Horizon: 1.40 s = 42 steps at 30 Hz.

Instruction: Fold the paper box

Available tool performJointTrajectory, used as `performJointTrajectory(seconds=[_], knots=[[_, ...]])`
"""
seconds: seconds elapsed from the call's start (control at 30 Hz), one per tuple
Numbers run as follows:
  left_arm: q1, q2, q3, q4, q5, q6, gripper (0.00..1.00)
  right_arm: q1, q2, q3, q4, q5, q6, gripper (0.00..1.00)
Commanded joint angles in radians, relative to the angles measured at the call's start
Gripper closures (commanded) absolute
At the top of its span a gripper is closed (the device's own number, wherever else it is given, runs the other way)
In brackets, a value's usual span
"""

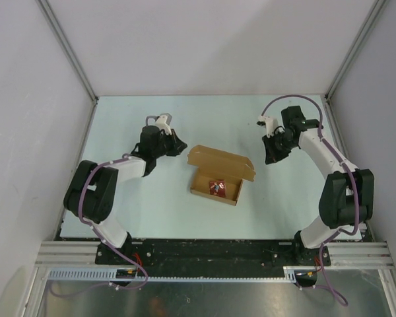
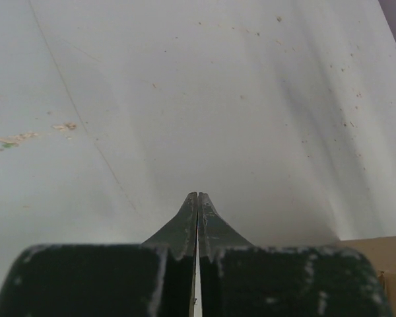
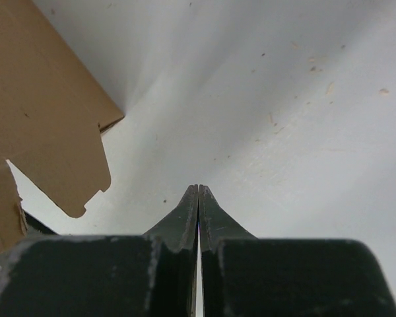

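Observation:
The brown paper box [image 1: 219, 173] stands in the middle of the table with its walls up and its lid flap open toward the back. A small red packet [image 1: 217, 187] lies inside it. My left gripper [image 1: 179, 148] hovers to the left of the box, shut on nothing, its fingertips pressed together over bare table [image 2: 198, 194]. A brown corner of the box [image 2: 383, 254] shows at that view's lower right. My right gripper [image 1: 269, 158] sits to the right of the box, shut and empty [image 3: 198, 187]. The box's tabbed flap [image 3: 46, 119] fills the right wrist view's left side.
The pale table [image 1: 152, 205] is walled by grey panels on the left, back and right. A black rail with both arm bases runs along the near edge [image 1: 211, 254]. Small crumbs and specks dot the table surface [image 2: 16, 139].

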<state>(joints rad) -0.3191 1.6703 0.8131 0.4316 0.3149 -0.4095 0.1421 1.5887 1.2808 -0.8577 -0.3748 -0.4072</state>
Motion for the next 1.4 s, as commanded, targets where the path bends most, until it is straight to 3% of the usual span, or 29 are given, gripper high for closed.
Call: performJointTrajectory(seconds=[0.0, 0.4, 0.77, 1.37], knots=[[-0.02, -0.02, -0.012, 0.018, 0.062, 0.012, 1.0, 0.016, 0.034, 0.008, -0.099, -0.05, -0.062, 1.0], [-0.133, -0.116, -0.137, 0.019, 0.001, 0.018, 1.0, 0.03, 0.059, 0.017, -0.219, -0.182, -0.13, 1.0], [-0.153, -0.211, -0.213, 0.019, -0.03, 0.018, 1.0, 0.079, 0.106, 0.034, -0.248, -0.213, -0.134, 1.0], [-0.178, -0.225, -0.212, 0.019, -0.019, 0.014, 1.0, 0.065, 0.182, 0.089, -0.241, -0.245, -0.13, 1.0]])
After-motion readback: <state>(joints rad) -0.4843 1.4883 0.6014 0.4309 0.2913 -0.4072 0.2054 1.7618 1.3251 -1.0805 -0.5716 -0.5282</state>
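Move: Behind the left hand, about 4 cm back and 3 cm to its right and slightly lower, is the lid's left side flap. The lid's right side flap lies some 4 cm back, 6 cm left and 3 cm below the right hand. The red packet in the open tray is about 14 cm back and 11 cm right of the left hand, 9 cm lower; from the right hand it is roughly 9 cm back, 17 cm left and 10 cm lower. Sweeping back about 9 cm and a little to the right, the left hand comes down beside the lid's left side flap with shut fingers, pushing that end of the box back. The right hand, also shut, goes back about 5 cm after slightly overshooting, left and down to the tip of the right side flap, its fingertips swinging some 20 degrees back towards the base. ##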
